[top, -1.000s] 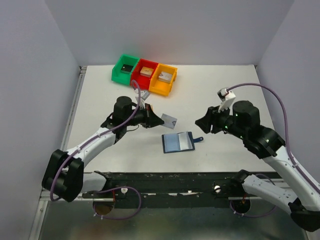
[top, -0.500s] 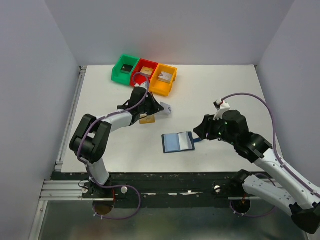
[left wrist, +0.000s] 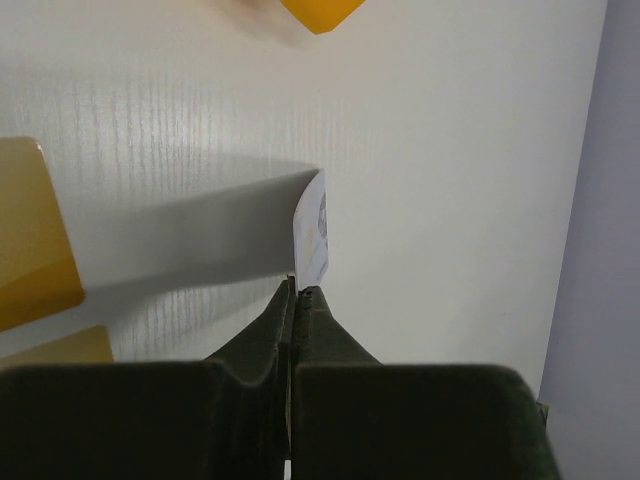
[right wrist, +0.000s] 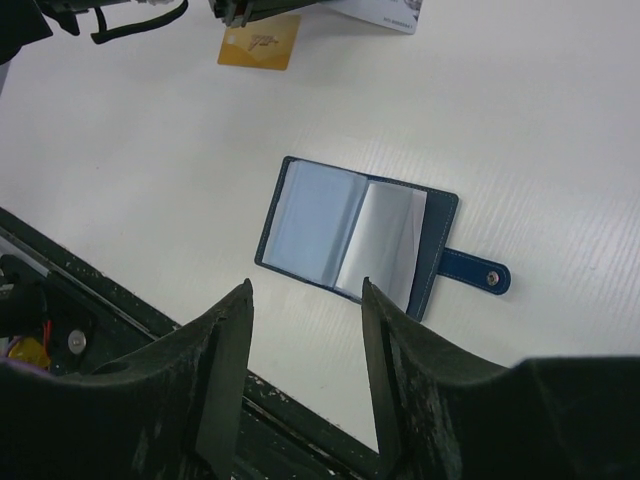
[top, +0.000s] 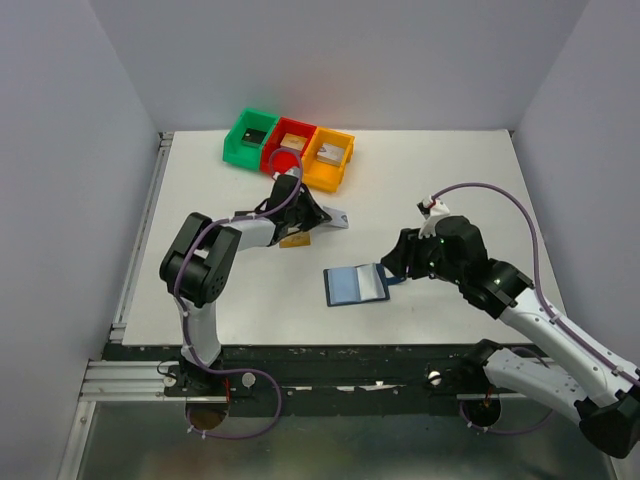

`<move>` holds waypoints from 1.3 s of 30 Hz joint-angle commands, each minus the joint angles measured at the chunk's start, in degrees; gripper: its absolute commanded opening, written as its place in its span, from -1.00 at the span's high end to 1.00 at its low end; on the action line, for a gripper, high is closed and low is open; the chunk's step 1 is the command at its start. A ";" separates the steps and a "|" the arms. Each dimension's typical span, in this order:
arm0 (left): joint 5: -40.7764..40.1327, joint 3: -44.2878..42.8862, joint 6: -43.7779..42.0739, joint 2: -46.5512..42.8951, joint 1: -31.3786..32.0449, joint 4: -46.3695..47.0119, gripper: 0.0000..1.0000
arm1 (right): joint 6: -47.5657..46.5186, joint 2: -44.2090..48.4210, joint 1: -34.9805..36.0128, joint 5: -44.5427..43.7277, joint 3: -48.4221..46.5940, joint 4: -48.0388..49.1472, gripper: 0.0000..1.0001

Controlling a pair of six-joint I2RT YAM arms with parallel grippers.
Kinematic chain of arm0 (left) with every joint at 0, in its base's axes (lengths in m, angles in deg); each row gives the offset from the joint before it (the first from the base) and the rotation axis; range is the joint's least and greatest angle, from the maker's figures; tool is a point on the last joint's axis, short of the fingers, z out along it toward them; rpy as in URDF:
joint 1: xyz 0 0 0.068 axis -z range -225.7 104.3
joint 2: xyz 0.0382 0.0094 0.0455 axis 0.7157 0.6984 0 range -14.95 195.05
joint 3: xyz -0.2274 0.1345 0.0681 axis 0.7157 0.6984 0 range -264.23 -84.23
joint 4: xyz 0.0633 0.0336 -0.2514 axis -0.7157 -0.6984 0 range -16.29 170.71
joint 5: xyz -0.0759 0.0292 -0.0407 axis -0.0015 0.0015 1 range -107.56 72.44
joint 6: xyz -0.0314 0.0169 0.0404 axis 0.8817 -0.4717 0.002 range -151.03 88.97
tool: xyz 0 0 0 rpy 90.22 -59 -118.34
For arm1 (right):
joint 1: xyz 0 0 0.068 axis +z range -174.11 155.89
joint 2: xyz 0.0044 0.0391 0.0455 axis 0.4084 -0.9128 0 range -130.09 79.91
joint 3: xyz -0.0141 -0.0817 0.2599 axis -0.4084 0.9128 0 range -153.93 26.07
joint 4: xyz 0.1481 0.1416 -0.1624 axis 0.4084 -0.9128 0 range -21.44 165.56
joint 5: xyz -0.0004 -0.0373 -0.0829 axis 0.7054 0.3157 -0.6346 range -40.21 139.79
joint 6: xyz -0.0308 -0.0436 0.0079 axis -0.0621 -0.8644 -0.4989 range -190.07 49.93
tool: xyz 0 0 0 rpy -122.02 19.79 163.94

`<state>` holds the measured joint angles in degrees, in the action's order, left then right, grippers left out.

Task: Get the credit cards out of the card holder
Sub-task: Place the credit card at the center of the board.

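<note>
The card holder [top: 356, 284] lies open on the white table, navy cover down, pale blue sleeve pages up, strap tab to the right; the right wrist view shows the card holder [right wrist: 355, 240] too. My left gripper [top: 318, 217] is shut on a silver-grey credit card [top: 337, 218], held edge-on above the table just in front of the orange bin; the wrist view shows that gripper [left wrist: 298, 288] pinching the card [left wrist: 312, 235]. A tan-gold card [top: 295, 240] lies flat beneath that arm. My right gripper [top: 397, 262] hovers open at the holder's right edge, its fingertips [right wrist: 306, 290] empty.
Green [top: 250, 137], red [top: 290, 145] and orange [top: 328, 158] bins stand in a row at the back left, each with a small block inside. The table's near edge and black rail [top: 350, 355] run just below the holder. Grey walls close in both sides.
The left arm has swung down toward the bins, carrying the silver-grey card. The right gripper has come down and left to the holder's right edge, still open.
</note>
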<state>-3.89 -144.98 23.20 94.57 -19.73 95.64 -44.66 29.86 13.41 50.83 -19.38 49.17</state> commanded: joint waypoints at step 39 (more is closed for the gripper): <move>-6.44 -3.94 -11.60 -6.67 -4.44 -16.77 0.22 | -0.01 -2.43 0.10 -4.55 0.54 -1.29 -0.15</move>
<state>-3.78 -148.19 15.90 94.72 -23.64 85.00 -45.03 27.92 13.41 50.94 -19.18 49.56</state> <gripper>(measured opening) 0.379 0.561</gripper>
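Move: The white credit card stands tilted in the left fingers. Its spot on the board lies about 4 cm to that hand's right, 1 cm back and 3 cm below. One gold card lies level with the hand, 9 cm to its left; a second is 6 cm back and 8 cm left. The orange bin is some 19 cm ahead. From the idle right hand, that spot is roughly 18 cm ahead, 15 cm left and 15 cm down. The white card is let go on the board: the left fingers, shut on its near edge, open to over a third of their range while the hand all but holds its place. Still opening slightly, the hand then swings about 4 cm left, away from the card and towards the gold cards, sinking some 1.5 cm with a slight roll. ##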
